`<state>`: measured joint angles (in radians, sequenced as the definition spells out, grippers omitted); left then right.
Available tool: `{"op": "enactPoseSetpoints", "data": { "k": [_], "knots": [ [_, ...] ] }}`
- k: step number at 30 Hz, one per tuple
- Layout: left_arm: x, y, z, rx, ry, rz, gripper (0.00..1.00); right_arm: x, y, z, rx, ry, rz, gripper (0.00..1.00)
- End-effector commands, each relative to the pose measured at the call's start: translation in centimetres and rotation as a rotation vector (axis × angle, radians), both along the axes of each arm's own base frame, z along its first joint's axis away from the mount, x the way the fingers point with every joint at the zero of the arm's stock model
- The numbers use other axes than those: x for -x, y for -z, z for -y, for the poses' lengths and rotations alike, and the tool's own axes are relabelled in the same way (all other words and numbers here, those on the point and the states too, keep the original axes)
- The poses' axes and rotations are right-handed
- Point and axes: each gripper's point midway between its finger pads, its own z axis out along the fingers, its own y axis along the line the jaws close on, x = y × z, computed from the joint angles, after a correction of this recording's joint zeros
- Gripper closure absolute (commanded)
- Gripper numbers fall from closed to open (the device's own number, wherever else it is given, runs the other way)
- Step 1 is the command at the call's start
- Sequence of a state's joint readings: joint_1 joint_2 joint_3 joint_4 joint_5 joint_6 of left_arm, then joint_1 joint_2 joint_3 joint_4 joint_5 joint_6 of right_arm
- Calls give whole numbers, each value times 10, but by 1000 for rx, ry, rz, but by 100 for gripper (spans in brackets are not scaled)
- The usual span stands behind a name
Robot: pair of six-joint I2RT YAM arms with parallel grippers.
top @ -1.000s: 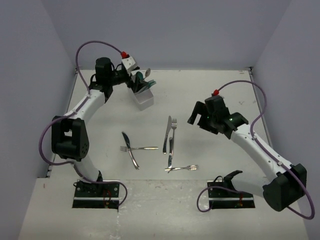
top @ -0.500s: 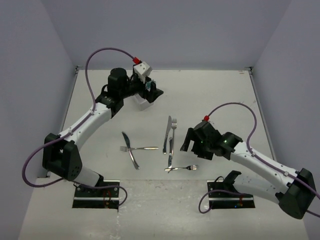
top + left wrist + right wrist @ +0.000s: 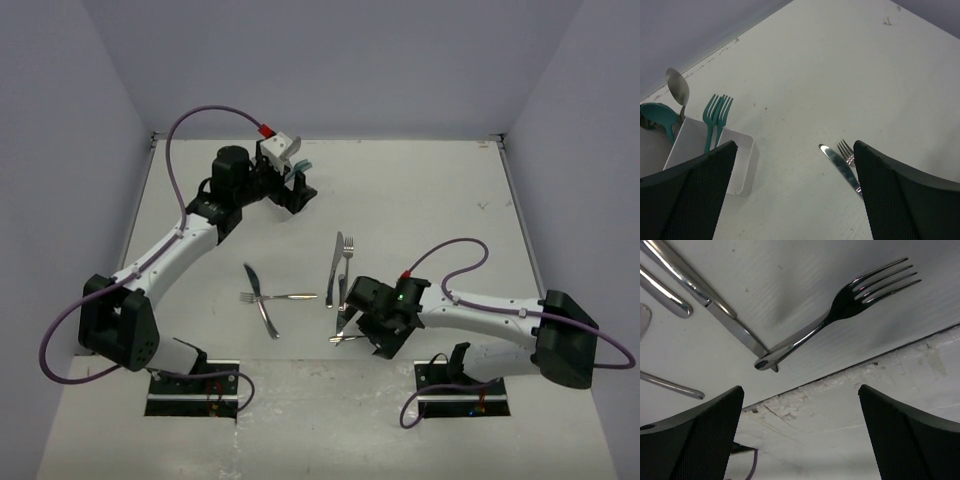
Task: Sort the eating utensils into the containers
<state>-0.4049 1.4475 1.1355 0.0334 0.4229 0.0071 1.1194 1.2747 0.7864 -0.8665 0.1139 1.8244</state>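
The white container [image 3: 742,157] holds two teal forks [image 3: 716,117], a teal spoon [image 3: 657,117] and a silver spoon [image 3: 678,89], all standing. My left gripper [image 3: 288,197] hovers open over it and hides it in the top view. Silver utensils lie mid-table: a knife [image 3: 335,268], a fork [image 3: 347,262], and a crossed knife [image 3: 260,300] and fork [image 3: 285,297]. My right gripper [image 3: 370,325] is low and open near the front edge. In the right wrist view a silver fork [image 3: 840,315] lies just beyond the right gripper [image 3: 801,390], overlapping a knife [image 3: 715,310]. Both grippers are empty.
A rough seam [image 3: 865,365] marks the table's front edge beneath the right gripper. The purple cable [image 3: 440,255] loops above the right arm. Side walls bound the table left and right. The left wrist view shows the knife [image 3: 840,167] and fork [image 3: 846,152] ahead.
My right arm has swung down and left from mid-right to the fork at the front edge. My left arm has shifted slightly over the container. Both grippers stayed open.
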Motion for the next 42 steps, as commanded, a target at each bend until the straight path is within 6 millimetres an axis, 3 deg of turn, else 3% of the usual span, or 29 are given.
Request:
{"op": "enactPoseSetpoints", "data": {
  "k": [1,5,8,12,16,19,24,25,28,29,34,38,39,40,41,42],
  "knots": [
    [11,-28,-6,43,-2,56,0,-17,6,-2,-43,257,35,2],
    [17,-36,-5,63,16,94,0,-31,7,-2,-20,316,86,5],
    [18,-37,-3,68,27,96,0,-25,19,-2,4,343,42,7],
    [17,-33,-4,65,22,94,0,-23,36,-4,-16,366,20,25],
    [19,-29,-4,62,27,83,0,-14,50,15,53,429,-16,29],
    [19,-28,-4,62,27,83,0,-16,53,16,62,426,0,37],
    [20,-26,-5,57,23,82,0,-18,58,20,130,401,6,69],
    [20,-26,-6,55,20,82,0,-18,57,21,139,394,13,79],
    [24,-27,-6,60,24,86,0,-28,48,28,182,368,77,96],
    [26,-27,-5,65,37,85,0,-33,41,28,193,353,103,100],
    [33,-32,6,123,90,52,0,-76,-2,31,247,165,373,100],
    [47,-33,21,232,170,-48,0,-113,-58,31,307,-40,624,100],
    [49,-44,27,323,178,-67,0,-126,-73,30,331,-130,679,100],
    [54,-34,31,352,201,-105,0,-134,-85,22,305,-186,715,100],
    [56,-38,34,381,225,-107,0,-153,-110,11,209,-177,799,100],
    [58,-32,37,406,225,-159,0,-159,-118,8,231,-340,850,100]
  ]
}}
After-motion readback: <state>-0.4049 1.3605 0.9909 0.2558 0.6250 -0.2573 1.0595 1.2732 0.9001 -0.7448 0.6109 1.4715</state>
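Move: The steel fork to be picked up lies crosswise almost under the open right hand, its middle about 1 cm ahead, 2 cm to the right and 5 cm below. Its handle end lies over the tip of a short knife, whose middle is some 7 cm ahead of the hand and 4 cm left. Farther out, 17 cm ahead, lie the second fork, 2 cm left, and the long knife, 6 cm left. From the left hand the crosswise fork is roughly 29 cm back, 17 cm right and 24 cm below. The crosswise fork is pinched near its middle by the right fingers, which sink about 5 cm, turn slightly clockwise and shut on it, then carry it up and forward, roughly 9 cm each way, away from the table's near edge, the wrist swinging the fingers outward some 30 degrees. The empty left hand, still open, backs off about 4 cm. ##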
